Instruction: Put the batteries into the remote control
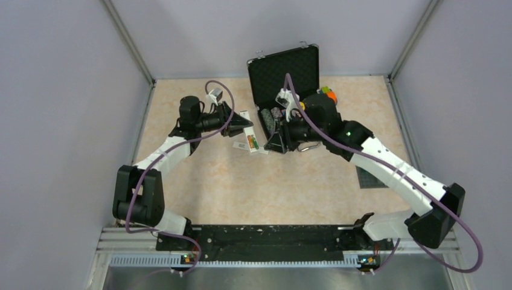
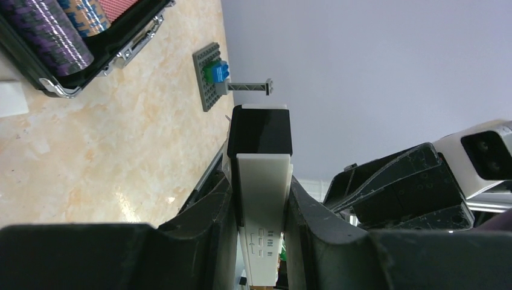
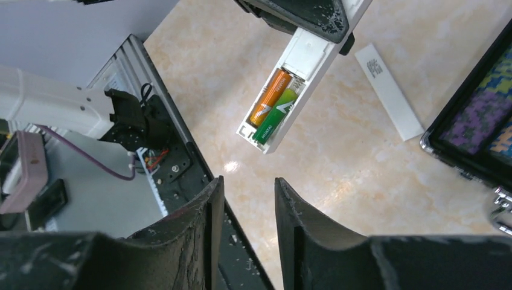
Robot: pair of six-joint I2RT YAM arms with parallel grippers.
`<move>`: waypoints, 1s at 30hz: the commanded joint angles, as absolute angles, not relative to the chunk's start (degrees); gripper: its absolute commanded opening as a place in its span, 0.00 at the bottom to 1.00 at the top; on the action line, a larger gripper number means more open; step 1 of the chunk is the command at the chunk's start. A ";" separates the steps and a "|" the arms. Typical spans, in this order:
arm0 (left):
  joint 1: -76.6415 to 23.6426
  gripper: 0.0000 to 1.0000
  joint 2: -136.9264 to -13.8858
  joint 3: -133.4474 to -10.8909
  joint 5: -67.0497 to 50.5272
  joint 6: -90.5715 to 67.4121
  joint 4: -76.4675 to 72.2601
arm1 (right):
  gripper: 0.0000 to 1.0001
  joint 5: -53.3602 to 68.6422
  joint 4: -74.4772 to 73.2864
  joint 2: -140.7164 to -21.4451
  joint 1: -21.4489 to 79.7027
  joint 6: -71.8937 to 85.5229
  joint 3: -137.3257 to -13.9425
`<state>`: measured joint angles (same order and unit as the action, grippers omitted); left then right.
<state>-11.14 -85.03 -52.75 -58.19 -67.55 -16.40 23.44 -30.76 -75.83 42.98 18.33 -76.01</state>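
Observation:
My left gripper point(image 2: 261, 199) is shut on the white remote control point(image 2: 261, 187), which stands between its fingers with a black end cap on top. In the right wrist view the remote point(image 3: 314, 51) hangs over the table with its compartment open. An orange battery point(image 3: 270, 98) and a green battery point(image 3: 275, 115) lie side by side inside it. The loose white cover point(image 3: 389, 90) lies flat on the table beside it. Just short of the remote's open end, my right gripper point(image 3: 247, 181) is open with nothing between its fingers. From above, the two grippers point(image 1: 240, 125) point(image 1: 273, 144) face each other across the batteries point(image 1: 255, 142).
An open black case point(image 1: 284, 69) of poker chips stands behind the right gripper. A grey baseplate point(image 2: 208, 75) with small blue and green bricks lies on the table at the right. Orange and green objects point(image 1: 329, 93) sit by the case's right side.

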 commanded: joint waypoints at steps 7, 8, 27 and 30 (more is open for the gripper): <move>-12.06 0.00 -83.54 -51.24 -62.49 -74.20 -28.38 | 0.26 29.26 -17.84 -69.86 42.75 5.41 -69.72; -12.19 0.00 -83.49 -50.98 -62.42 -74.74 -29.13 | 0.26 29.22 -17.84 -70.21 42.91 5.42 -69.78; -13.62 0.00 -83.06 -50.55 -60.81 -75.54 -29.70 | 0.16 26.32 -19.80 -73.19 46.95 2.69 -70.10; -13.62 0.00 -82.88 -50.64 -60.72 -75.58 -29.66 | 0.16 25.75 -20.27 -73.79 47.18 2.55 -70.26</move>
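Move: The right hand's empty fingers aim at the green battery in the remote's open bay, about 5 cm to their left, 3 cm ahead and 2 cm below. The orange battery lies alongside, about 1 cm farther left, and the white cover is on the table some 15 cm ahead, 6 cm left and 20 cm below. From the left hand, which grips the remote, the green battery is roughly 5 cm back, 1 cm right and about level. Towards the green battery the right hand closes in with its fingers drawing together to a narrow gap: first back and up about 1.5 cm, then some 2 cm left while sinking again, its forward side rolling up about 15 degrees as it turns roughly 10 degrees counter-clockwise. No touch can be made out. The left hand keeps its grip and brings the remote back, right and up, each by about 1.5 cm, then holds. ##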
